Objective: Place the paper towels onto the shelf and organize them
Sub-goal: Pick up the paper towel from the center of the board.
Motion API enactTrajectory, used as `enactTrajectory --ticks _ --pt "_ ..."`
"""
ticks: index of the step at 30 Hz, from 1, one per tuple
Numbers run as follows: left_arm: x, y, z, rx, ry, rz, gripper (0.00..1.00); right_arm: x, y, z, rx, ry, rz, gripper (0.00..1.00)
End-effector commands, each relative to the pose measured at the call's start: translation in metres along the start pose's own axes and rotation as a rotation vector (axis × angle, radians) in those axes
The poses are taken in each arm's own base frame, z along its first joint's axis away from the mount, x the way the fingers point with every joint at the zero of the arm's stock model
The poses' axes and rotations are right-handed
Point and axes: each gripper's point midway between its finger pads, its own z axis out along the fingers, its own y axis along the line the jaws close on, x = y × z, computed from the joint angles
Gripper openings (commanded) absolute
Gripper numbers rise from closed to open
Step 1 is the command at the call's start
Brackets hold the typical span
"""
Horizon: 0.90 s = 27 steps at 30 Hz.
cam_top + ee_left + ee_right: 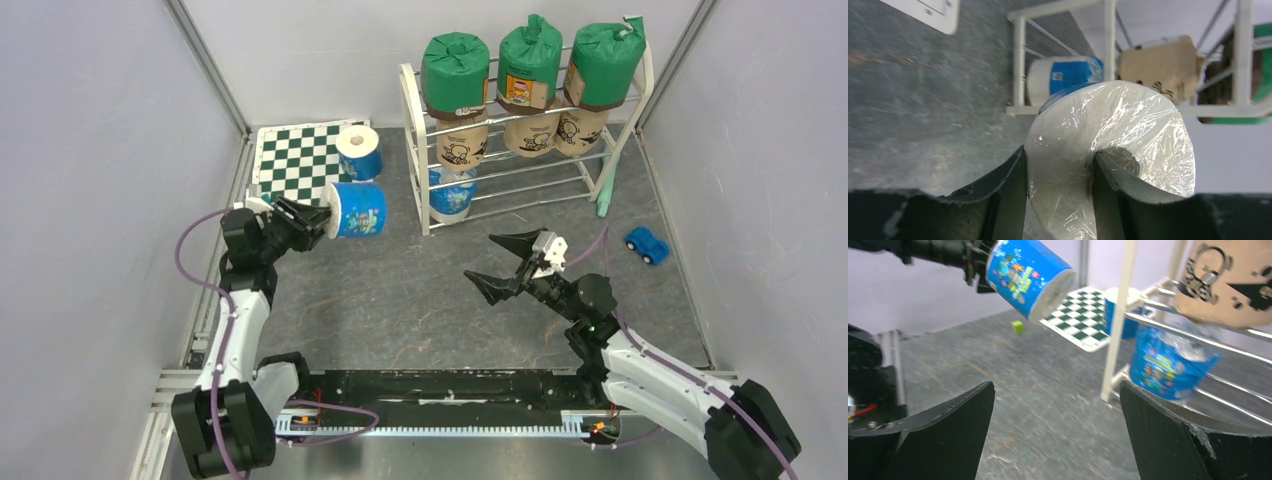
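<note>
My left gripper (322, 215) is shut on a blue-wrapped paper towel roll (357, 210), held sideways above the table left of the shelf (415, 150). In the left wrist view one finger (1118, 175) sits in the core hole of the roll's plastic-covered end (1118, 125) and the other finger (1008, 180) is outside it. A second blue roll (359, 152) stands on the chessboard mat. The shelf carries three green rolls (530, 62) on top, three tan rolls (530, 130) below and one blue roll (450, 192) lower down. My right gripper (505, 262) hangs open and empty before the shelf.
The checkered mat (295, 165) lies at the back left. A blue toy car (647, 244) sits right of the shelf, near a pale green stick (607, 185). A small green cube (1018, 326) lies on the table. Grey walls close in both sides.
</note>
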Motion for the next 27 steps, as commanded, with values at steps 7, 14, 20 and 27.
enactTrajectory --ticks 7,14,20,27 --pt "0.047 -0.080 -0.036 0.407 0.164 -0.155 0.31 -0.070 0.052 0.024 -0.278 -0.284 0.079 0.98" --pt "0.069 -0.107 -0.055 0.545 0.236 -0.216 0.31 -0.091 0.066 0.054 -0.350 -0.348 0.043 0.97" --pt "0.086 -0.128 -0.072 0.636 0.287 -0.219 0.33 -0.099 0.079 0.074 -0.415 -0.374 0.059 0.94" --pt "0.098 -0.140 -0.084 0.700 0.330 -0.238 0.33 -0.104 0.089 0.094 -0.444 -0.385 0.040 0.93"
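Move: The paper towel, held by its end in the left hand, sticks out about 6 cm to that hand's right. From the right hand its middle is roughly 24 cm left, 9 cm ahead and nearly level; the open right gripper is thus some 30 cm right of the left hand and 9 cm back. The shelved blue roll lies about 20 cm ahead of the right hand, 4 cm left and 14 cm lower. Another blue roll stands some 19 cm ahead of the left hand, 6 cm right and 15 cm below. The left hand keeps its pinch on the paper towel's near end, one finger in the core, and carries it right, back and up, about 10 cm right, rolling its left side down and turning clockwise. The right hand comes to meet it, some 10 cm left and nearly as far up, swinging about 25 degrees counter-clockwise, fingers still wide open, with no touch yet. ##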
